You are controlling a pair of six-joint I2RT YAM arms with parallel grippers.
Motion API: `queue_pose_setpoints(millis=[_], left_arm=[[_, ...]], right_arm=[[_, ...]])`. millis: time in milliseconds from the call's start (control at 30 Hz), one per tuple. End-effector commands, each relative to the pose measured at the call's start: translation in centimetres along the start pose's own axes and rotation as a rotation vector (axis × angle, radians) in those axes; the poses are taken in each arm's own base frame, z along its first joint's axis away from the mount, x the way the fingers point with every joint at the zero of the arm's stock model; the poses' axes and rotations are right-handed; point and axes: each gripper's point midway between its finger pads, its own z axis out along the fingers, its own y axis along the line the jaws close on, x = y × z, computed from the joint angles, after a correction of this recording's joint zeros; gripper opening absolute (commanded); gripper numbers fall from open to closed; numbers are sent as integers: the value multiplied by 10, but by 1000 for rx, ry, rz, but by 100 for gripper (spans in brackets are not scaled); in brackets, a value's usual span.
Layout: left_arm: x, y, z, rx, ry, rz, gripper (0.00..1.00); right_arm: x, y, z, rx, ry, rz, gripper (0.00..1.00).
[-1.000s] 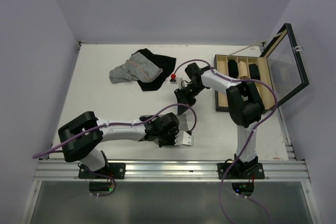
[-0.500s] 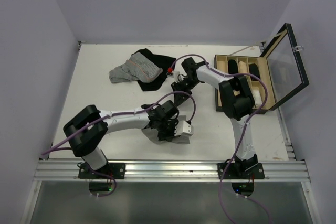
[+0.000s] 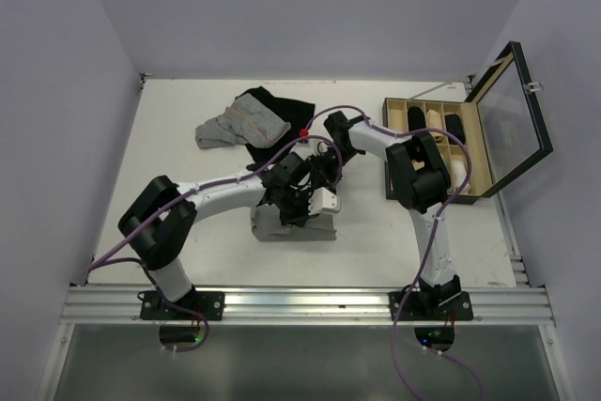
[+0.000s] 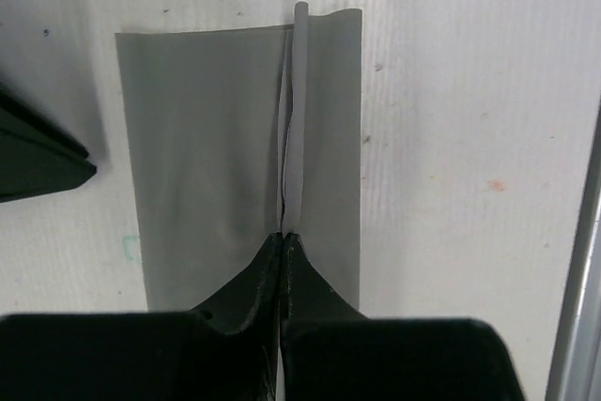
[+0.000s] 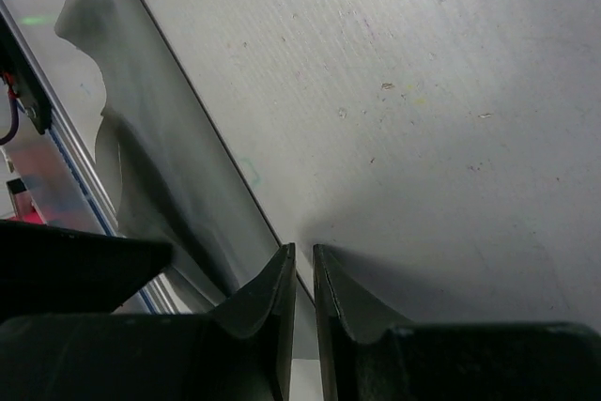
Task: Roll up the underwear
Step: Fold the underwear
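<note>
The underwear (image 3: 278, 227) is plain grey cloth, lying as a folded rectangle on the white table just below both grippers. In the left wrist view the underwear (image 4: 207, 138) lies flat, with a thin ridge of cloth running up from my left gripper (image 4: 284, 235), which is shut on that ridge. From above, the left gripper (image 3: 300, 202) sits over the cloth's far edge. My right gripper (image 3: 327, 174) is down low at that edge. In the right wrist view its jaws (image 5: 302, 255) stand nearly together with the edge of the underwear (image 5: 160, 166) passing beneath them.
A grey-and-white pinstriped garment (image 3: 237, 125) lies on a black garment (image 3: 285, 134) at the back left. A wooden compartment box (image 3: 435, 145) with its glass lid (image 3: 515, 112) raised stands at the right. A metal rail (image 3: 300, 305) runs along the near edge.
My left arm has swung from the near edge toward the table's middle, carrying the cloth. The underwear now lies spread as a flatter rectangle. The right gripper shifted slightly left.
</note>
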Motion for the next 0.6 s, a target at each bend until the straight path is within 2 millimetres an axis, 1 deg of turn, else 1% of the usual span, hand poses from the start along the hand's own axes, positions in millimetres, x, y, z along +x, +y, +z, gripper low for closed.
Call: queue_pose_setpoints(millis=[0,67,200,267,300,367,467,567], left_arm=[[-2,28,-5,-47,-13,22,0],[0,39,-6,-67,-13,22,0],[4,53,-7,-96,-5,27,0],[1,61,-10,-115,-18,28,0],[3,64,-11,-123,-17,21,0],[-1,71,-14,-142,-29,28,0],[-2,76,-19,-155,-38,34,0],[-2,76,-22,-164,-39,50,0]], right_arm=[[15,-15,16,25,62,-3,18],[15,-15,15,22,63,-3,18],[16,-15,16,17,68,1,17],[17,-15,17,15,70,2,17],[17,-16,17,15,72,4,17],[18,-15,18,11,75,5,17],[18,-16,18,16,76,5,17],[19,-18,18,22,81,2,17]])
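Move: The left hand already pinches a lifted hem of the underwear; the far edge it is being taken to lies about 7 cm straight ahead and some 3 cm below, and the near fold about 4 cm back. Roughly 27 cm ahead and 6 cm left lies the black cloth, with the patterned garment some 30 cm ahead and 17 cm left. For the right hand, the nearest stretch of far edge is about 1 cm back, level sideways and 1 cm below. Keeping its fingers shut on the hem, the left hand carries it forward over the underwear towards the far edge, about 6 cm, drifting some 2 cm to the left, dipping by about 1 cm and then easing partly back up, the wrist tilting about 5 degrees. The right hand, low and almost closed, creeps back about 1 cm towards the left hand, bringing its fingertips over the far edge with its opening hardly changed; whether they press on it can't be seen. ##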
